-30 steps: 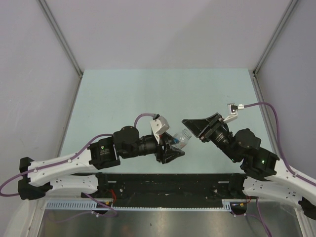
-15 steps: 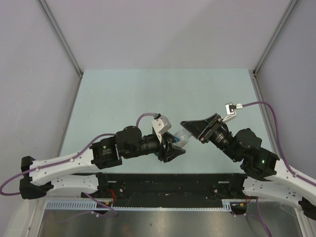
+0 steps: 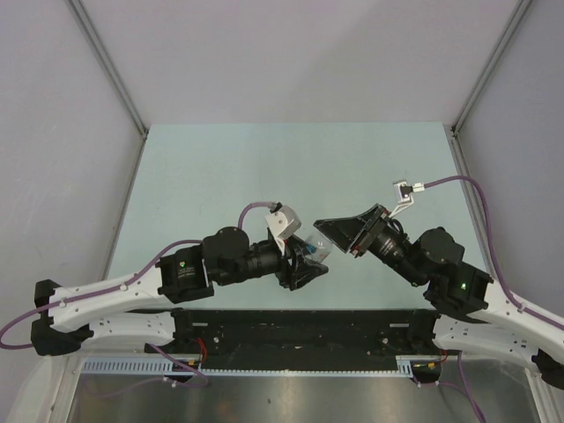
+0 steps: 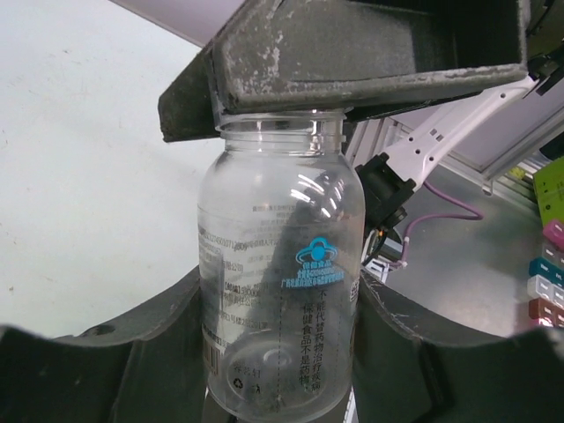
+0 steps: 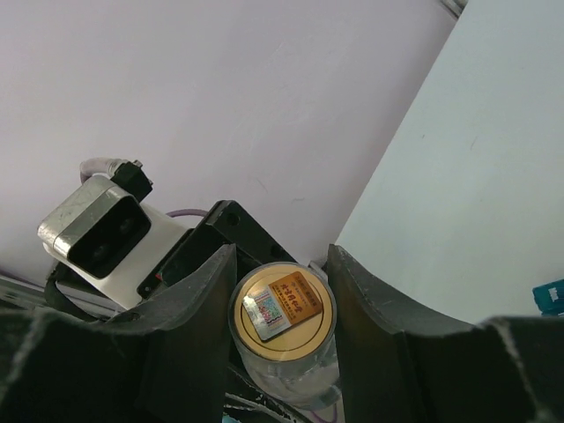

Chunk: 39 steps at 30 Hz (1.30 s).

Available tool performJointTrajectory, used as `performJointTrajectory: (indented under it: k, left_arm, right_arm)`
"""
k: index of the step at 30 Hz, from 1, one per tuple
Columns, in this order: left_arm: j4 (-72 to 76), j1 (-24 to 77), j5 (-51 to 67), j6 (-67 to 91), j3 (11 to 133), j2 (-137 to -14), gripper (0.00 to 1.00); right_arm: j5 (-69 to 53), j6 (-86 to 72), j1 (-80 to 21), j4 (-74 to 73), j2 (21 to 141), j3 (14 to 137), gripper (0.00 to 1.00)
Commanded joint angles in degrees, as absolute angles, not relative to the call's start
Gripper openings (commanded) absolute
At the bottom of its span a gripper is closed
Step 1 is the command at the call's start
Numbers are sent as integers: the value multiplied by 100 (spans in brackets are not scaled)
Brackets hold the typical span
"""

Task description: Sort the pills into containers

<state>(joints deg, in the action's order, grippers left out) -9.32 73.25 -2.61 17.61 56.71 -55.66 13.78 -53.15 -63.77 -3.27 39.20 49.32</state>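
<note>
A clear empty bottle (image 4: pixel 278 264) with printed labels is clamped round its lower body by my left gripper (image 4: pixel 278 295), high above the table. My right gripper (image 3: pixel 330 231) has come over the bottle's mouth; its dark fingers (image 4: pixel 352 53) cover the neck in the left wrist view. In the right wrist view the bottle's tan cap (image 5: pixel 282 308) sits between the fingers of the right gripper (image 5: pixel 280 260), which are shut on it. No pills show. A teal-blue edge (image 5: pixel 551 295) lies on the table, too little to tell if it is the containers.
The pale green table (image 3: pixel 264 167) stretches back to grey walls. The two arms meet over its near middle. Off the table, past the near edge, small coloured boxes (image 4: pixel 551 264) and the right arm's base and purple cable (image 4: pixel 441 203) show.
My right gripper has moved left onto the bottle's mouth, so the bottle is now mostly covered in the top view. The left gripper has kept its hold and barely shifted.
</note>
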Motion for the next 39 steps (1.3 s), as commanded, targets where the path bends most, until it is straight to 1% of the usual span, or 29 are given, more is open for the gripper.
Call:
performJointTrajectory:
  k: [1,7,12,15,21,26,30,33,36,39]
  left_arm:
    - [-571,7321,-527,1942,5889,-5546,0]
    - [-571,7313,-580,2057,5906,-5458,0]
    - [-571,7312,-580,2083,5897,-5362,0]
    - [-580,7304,-589,2065,5880,-5282,0]
    - [-563,7304,-536,1951,5810,-5019,0]
    - [-370,7312,-396,1855,5652,-4729,0]
    - [-54,7304,-273,1802,5511,-4632,0]
    - [-35,7304,-307,1802,5458,-4623,0]
    - [139,7312,-457,1741,5432,-4667,0]
    - [158,7304,-694,1600,5440,-4719,0]
  right_arm:
    - [895,-4659,-6758,-132,4104,5133,0]
    - [1537,-3605,-7444,-71,4175,5124,0]
    - [1652,-2972,-7857,-53,4245,5115,0]
    - [1530,-2673,-7936,-53,4254,5124,0]
    - [844,-2189,-7937,-44,4184,5124,0]
    - [388,-2075,-7928,-44,4096,5124,0]
    - [-288,-2004,-7919,289,4174,5124,0]
    - [-561,-2065,-7919,465,4297,5124,0]
    - [-598,-2153,-7928,519,4421,5115,0]
    - [-247,-2249,-7928,335,4508,5124,0]
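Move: Between the left fingers the clear bottle is already gripped, its middle about at that hand's point, and its mouth slants out towards the right hand, which holds the gold cap there between its own fingers. From the right hand the bottle's middle lies roughly 3 cm back, 4 cm to the left and 3 cm lower. The cap is some 3 cm ahead of the left hand, 4 cm to its right and 3 cm above. Twisting at the bottle's mouth, the right hand keeps its grip on the cap and rolls it some 35 degrees counter-clockwise as seen from the cap's top, its fingers tipping upward, while it travels about 6 cm back, then also left and up. The left hand keeps the bottle clamped and carries it the same way, about 5 cm, turning slightly clockwise. ##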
